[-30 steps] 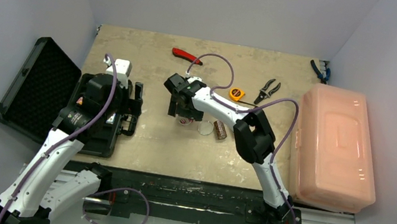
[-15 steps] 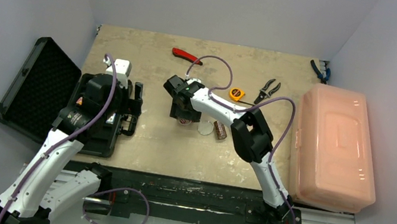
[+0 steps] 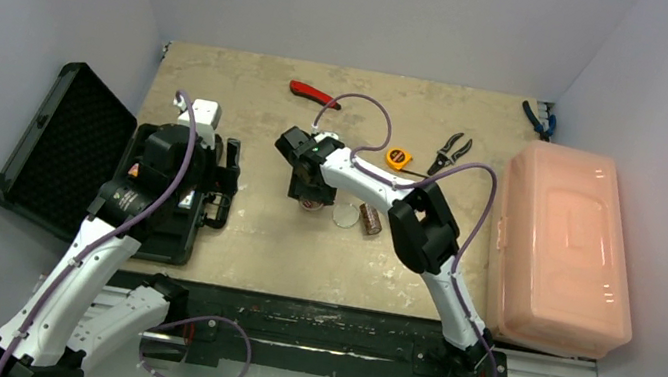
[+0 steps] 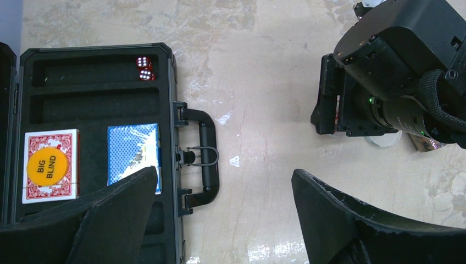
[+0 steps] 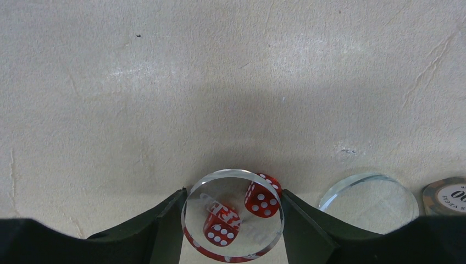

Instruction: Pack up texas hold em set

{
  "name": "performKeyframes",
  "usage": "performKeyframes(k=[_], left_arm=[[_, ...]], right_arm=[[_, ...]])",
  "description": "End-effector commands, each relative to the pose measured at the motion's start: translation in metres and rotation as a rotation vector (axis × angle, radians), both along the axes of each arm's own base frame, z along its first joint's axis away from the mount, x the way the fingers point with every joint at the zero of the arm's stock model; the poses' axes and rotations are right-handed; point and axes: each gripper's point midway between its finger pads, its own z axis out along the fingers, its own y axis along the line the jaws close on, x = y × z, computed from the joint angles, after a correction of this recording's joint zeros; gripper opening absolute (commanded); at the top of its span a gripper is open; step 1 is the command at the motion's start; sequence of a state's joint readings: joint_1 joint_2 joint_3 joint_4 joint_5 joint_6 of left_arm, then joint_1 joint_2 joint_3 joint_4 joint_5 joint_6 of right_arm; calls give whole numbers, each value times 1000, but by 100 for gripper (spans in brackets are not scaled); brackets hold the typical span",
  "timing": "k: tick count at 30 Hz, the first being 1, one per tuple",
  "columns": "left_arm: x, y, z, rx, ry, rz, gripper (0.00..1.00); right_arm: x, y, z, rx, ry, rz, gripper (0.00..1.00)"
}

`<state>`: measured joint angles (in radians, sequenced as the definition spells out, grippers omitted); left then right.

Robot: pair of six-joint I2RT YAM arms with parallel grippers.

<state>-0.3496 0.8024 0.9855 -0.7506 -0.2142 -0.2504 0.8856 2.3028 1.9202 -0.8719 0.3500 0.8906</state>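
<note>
The black case [image 4: 165,110] lies open at the left, holding a red card deck [image 4: 50,165] with a yellow Big Blind button, a blue deck [image 4: 133,154] and two red dice [image 4: 144,69]. My left gripper [image 4: 222,220] hangs open above the case handle [image 4: 206,159], gripping nothing. Mid-table, my right gripper [image 5: 233,220] is down at the surface, shut on a clear round disc [image 5: 233,184], one finger against each side of its rim. Two red dice [image 5: 262,199] show through it. A second clear disc [image 5: 368,201] and a striped chip roll [image 5: 448,195] lie just to its right.
A large pink plastic box [image 3: 564,245] fills the right side. A yellow tape measure [image 3: 399,157], black pliers [image 3: 452,152], a red-handled tool [image 3: 312,94] and blue pliers [image 3: 536,117] lie toward the back. The case lid [image 3: 63,146] hangs over the table's left edge.
My right gripper's fingers have closed in from wide apart onto the clear disc. The left arm has not moved.
</note>
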Motion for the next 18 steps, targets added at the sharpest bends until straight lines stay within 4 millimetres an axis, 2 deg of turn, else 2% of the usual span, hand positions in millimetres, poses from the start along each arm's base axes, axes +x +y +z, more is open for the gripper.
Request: performKeyframes(k=[1, 14, 18], left_arm=[[2, 1, 17, -8, -48, 9, 92], [0, -6, 29, -50, -115, -27, 93], [-2, -14, 40, -109, -174, -61, 96]], right_arm=[[6, 6, 47, 71, -76, -27, 55], [8, 7, 119, 232, -192, -32, 55], [7, 12, 152, 347, -234, -47, 55]])
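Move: My right hand already pinches the clear DEALER disc close to the table, right over the two loose red dice. The black case it is meant for has its middle about 30 cm to the left and 3 cm back. The other clear disc lies some 7 cm to the right and 1 cm back, with the brown chip stack 12 cm right and 1 cm back. From my raised left hand the case's middle is roughly 6 cm ahead, 10 cm left and 21 cm down. I keep the DEALER disc pinched by its rim between my right fingertips and lift it almost straight up off the dice, slowly at first and then briskly, about 11 cm. On the way the wrist tips some 15 degrees, left side rising and fingers swinging a little forward. My empty left hand, still wide open, only starts to rise, by 1.5 cm. ##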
